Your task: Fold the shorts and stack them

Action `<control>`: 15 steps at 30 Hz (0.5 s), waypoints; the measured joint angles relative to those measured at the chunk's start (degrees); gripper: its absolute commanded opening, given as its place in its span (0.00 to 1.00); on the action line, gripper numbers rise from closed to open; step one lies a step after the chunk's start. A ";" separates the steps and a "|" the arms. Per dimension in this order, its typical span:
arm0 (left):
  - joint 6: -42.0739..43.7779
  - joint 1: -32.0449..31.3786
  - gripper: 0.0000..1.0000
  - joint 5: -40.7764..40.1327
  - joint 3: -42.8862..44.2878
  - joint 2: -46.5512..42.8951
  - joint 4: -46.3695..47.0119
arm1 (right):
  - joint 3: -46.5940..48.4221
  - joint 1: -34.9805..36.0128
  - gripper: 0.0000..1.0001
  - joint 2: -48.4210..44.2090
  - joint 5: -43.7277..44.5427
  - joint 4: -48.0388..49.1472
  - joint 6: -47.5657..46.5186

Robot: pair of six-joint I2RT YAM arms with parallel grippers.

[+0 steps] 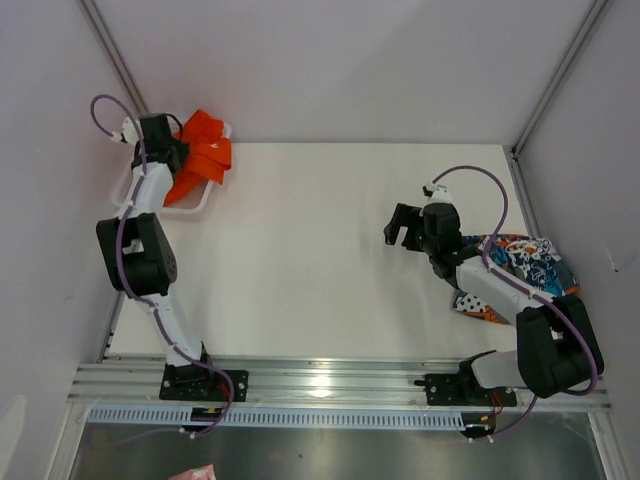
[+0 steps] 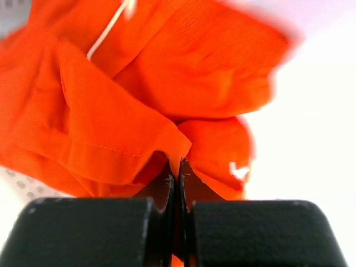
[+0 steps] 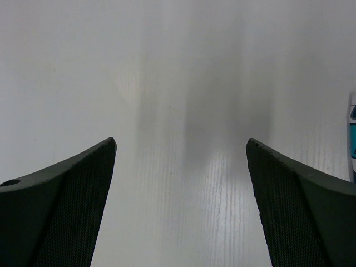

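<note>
The plain orange shorts [image 1: 205, 150] lie bunched in the white basket [image 1: 201, 206] at the far left corner. My left gripper [image 1: 166, 150] is over them, shut on a fold of the orange cloth [image 2: 139, 100], which is pinched between the fingertips of that gripper [image 2: 179, 178]. The printed blue, teal, orange and white shorts [image 1: 530, 262] lie on the table at the right, partly under my right arm. My right gripper [image 1: 404, 228] hovers left of them over bare table, open with nothing between its fingers [image 3: 181, 150]. A sliver of the print [image 3: 352, 128] shows at the right edge.
White basket mesh [image 2: 16, 186] shows under the orange cloth. The white table [image 1: 300, 260] is bounded by grey walls on three sides and the metal rail [image 1: 330, 385] with the arm bases at the near edge.
</note>
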 measured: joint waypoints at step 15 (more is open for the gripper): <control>25.33 -21.22 0.00 -1.68 -16.15 -36.33 32.06 | -3.28 0.63 0.98 -1.68 0.63 2.91 0.13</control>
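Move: The left hand already holds a pinch of the orange shorts; their middle lies about 5 cm to its right, 3 cm back and 6 cm below. The basket's middle is some 5 cm back, 2 cm left and 12 cm below. The open middle of the table, where the shorts are headed, is roughly 33 cm to the right, 24 cm back and 15 cm below. From the idle right hand, that spot lies about 19 cm left, 5 cm back and 11 cm down. Fingers still shut on the orange shorts, the left hand hoists them fast out of the basket, some 31 cm, straight up at first and then also swinging right and back towards the middle of the table. On the way the wrist tips up by nearly 50 degrees and turns a little clockwise, its left side rising, so that the fingers go from slanting down to pointing forward and slightly upward. ##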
